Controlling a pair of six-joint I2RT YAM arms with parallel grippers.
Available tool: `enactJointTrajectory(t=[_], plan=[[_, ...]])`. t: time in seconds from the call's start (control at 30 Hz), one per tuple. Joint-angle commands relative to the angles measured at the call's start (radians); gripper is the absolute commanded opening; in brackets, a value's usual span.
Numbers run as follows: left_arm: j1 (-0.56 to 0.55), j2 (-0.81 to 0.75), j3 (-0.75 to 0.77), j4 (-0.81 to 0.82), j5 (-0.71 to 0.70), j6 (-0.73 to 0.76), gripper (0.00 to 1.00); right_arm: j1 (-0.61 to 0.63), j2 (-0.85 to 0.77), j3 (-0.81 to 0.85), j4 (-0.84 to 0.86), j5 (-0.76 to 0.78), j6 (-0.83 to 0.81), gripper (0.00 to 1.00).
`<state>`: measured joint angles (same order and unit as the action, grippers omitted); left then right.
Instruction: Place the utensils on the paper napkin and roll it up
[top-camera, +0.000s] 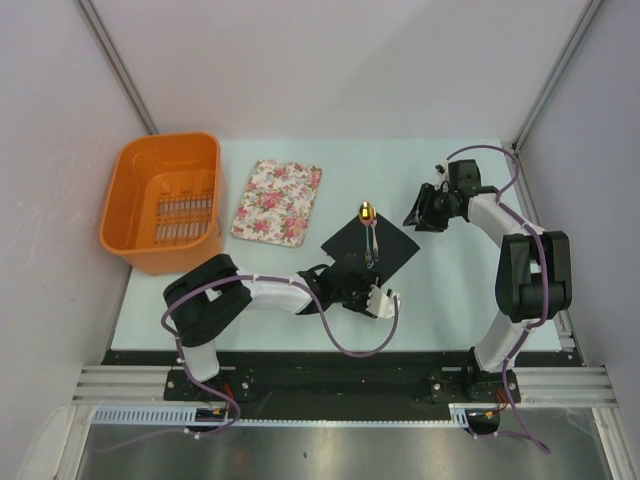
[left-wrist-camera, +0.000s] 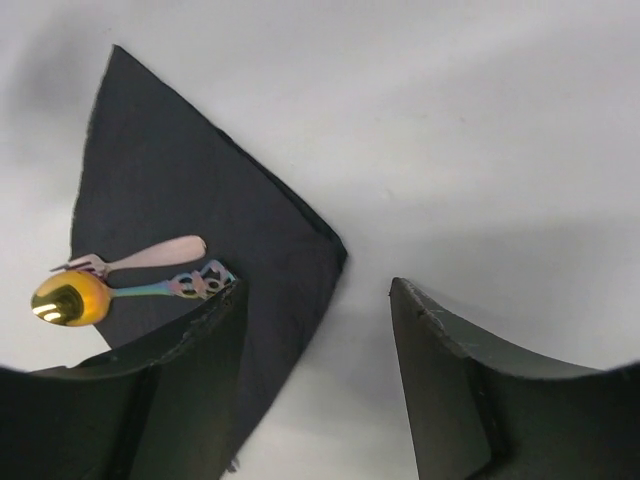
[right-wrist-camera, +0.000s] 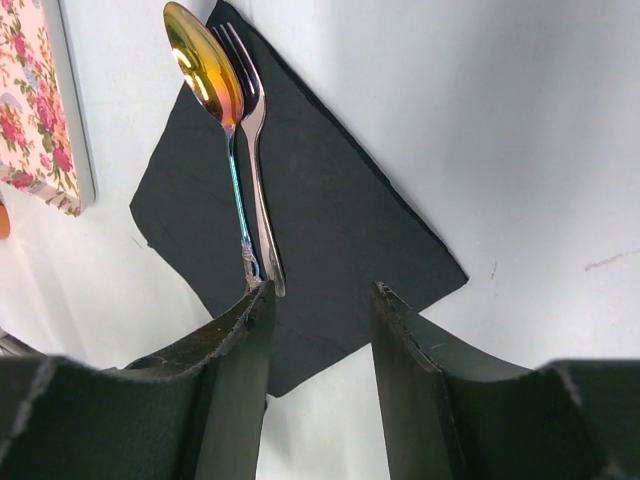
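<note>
The paper napkin (top-camera: 396, 247) is a black square lying cornerwise on the table. The utensils, a gold-headed spoon (top-camera: 367, 212) and a silver fork (right-wrist-camera: 255, 150), lie side by side on it, their heads at its far corner. My left gripper (top-camera: 358, 287) is low at the napkin's near corner, open. In the left wrist view one finger (left-wrist-camera: 190, 370) is over the napkin (left-wrist-camera: 170, 170) beside the spoon's (left-wrist-camera: 68, 298) handle end, and the other finger is over bare table. My right gripper (top-camera: 412, 218) hovers open and empty by the napkin's right side (right-wrist-camera: 340, 200).
A pink floral board (top-camera: 278, 202) lies left of the napkin, and an orange basket (top-camera: 165, 200) stands at the far left. The light table top (top-camera: 460, 290) stretches right of the napkin. Grey walls close off the back and both sides.
</note>
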<state>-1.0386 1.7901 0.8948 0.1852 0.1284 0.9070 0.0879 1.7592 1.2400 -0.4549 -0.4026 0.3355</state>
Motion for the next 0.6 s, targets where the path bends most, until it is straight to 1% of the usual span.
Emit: enactJointTrajectory(t=[0.0, 0.03, 0.2, 0.23, 0.3, 0.33, 0.47, 0.57], plan=[[-0.005, 0.043, 0.044, 0.043, -0.013, 0.038, 0.62, -0.016, -0.03, 0.003, 0.009, -0.035, -0.015, 0.47], [-0.005, 0.046, 0.043, 0.049, -0.006, 0.043, 0.58, -0.019, -0.03, 0.004, 0.009, -0.036, -0.015, 0.48], [-0.005, 0.078, 0.049, 0.03, 0.008, 0.053, 0.47, -0.028, -0.024, 0.012, 0.007, -0.045, -0.018, 0.48], [-0.005, 0.084, 0.05, 0.02, 0.005, 0.055, 0.42, -0.028, -0.023, 0.012, 0.005, -0.047, -0.018, 0.48], [-0.005, 0.091, 0.046, 0.019, 0.008, 0.061, 0.38, -0.033, -0.021, 0.01, 0.005, -0.047, -0.023, 0.48], [-0.005, 0.091, 0.046, 0.022, 0.008, 0.061, 0.35, -0.031, -0.018, 0.009, 0.005, -0.048, -0.023, 0.48], [0.0, 0.098, 0.064, -0.007, 0.02, 0.038, 0.24, -0.037, -0.015, 0.003, 0.005, -0.059, -0.024, 0.48], [0.002, 0.114, 0.085, -0.038, 0.028, 0.026, 0.14, -0.039, -0.012, -0.001, 0.005, -0.067, -0.024, 0.48]])
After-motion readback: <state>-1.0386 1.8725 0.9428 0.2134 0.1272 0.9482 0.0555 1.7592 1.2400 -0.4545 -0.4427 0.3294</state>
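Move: The paper napkin's near corner lies almost under the left fingertips, about 1 cm to their right and 2 cm down. On the napkin the spoon's middle is about 11 cm ahead and 1 cm left of this hand, the fork's about 10 cm ahead and 1 cm right. From the idle right hand that corner lies some 15 cm back, 8 cm to the left and 8 cm below. The left fingers close most of the way at the napkin's near corner, easing right, down and forward about 1 cm each. ##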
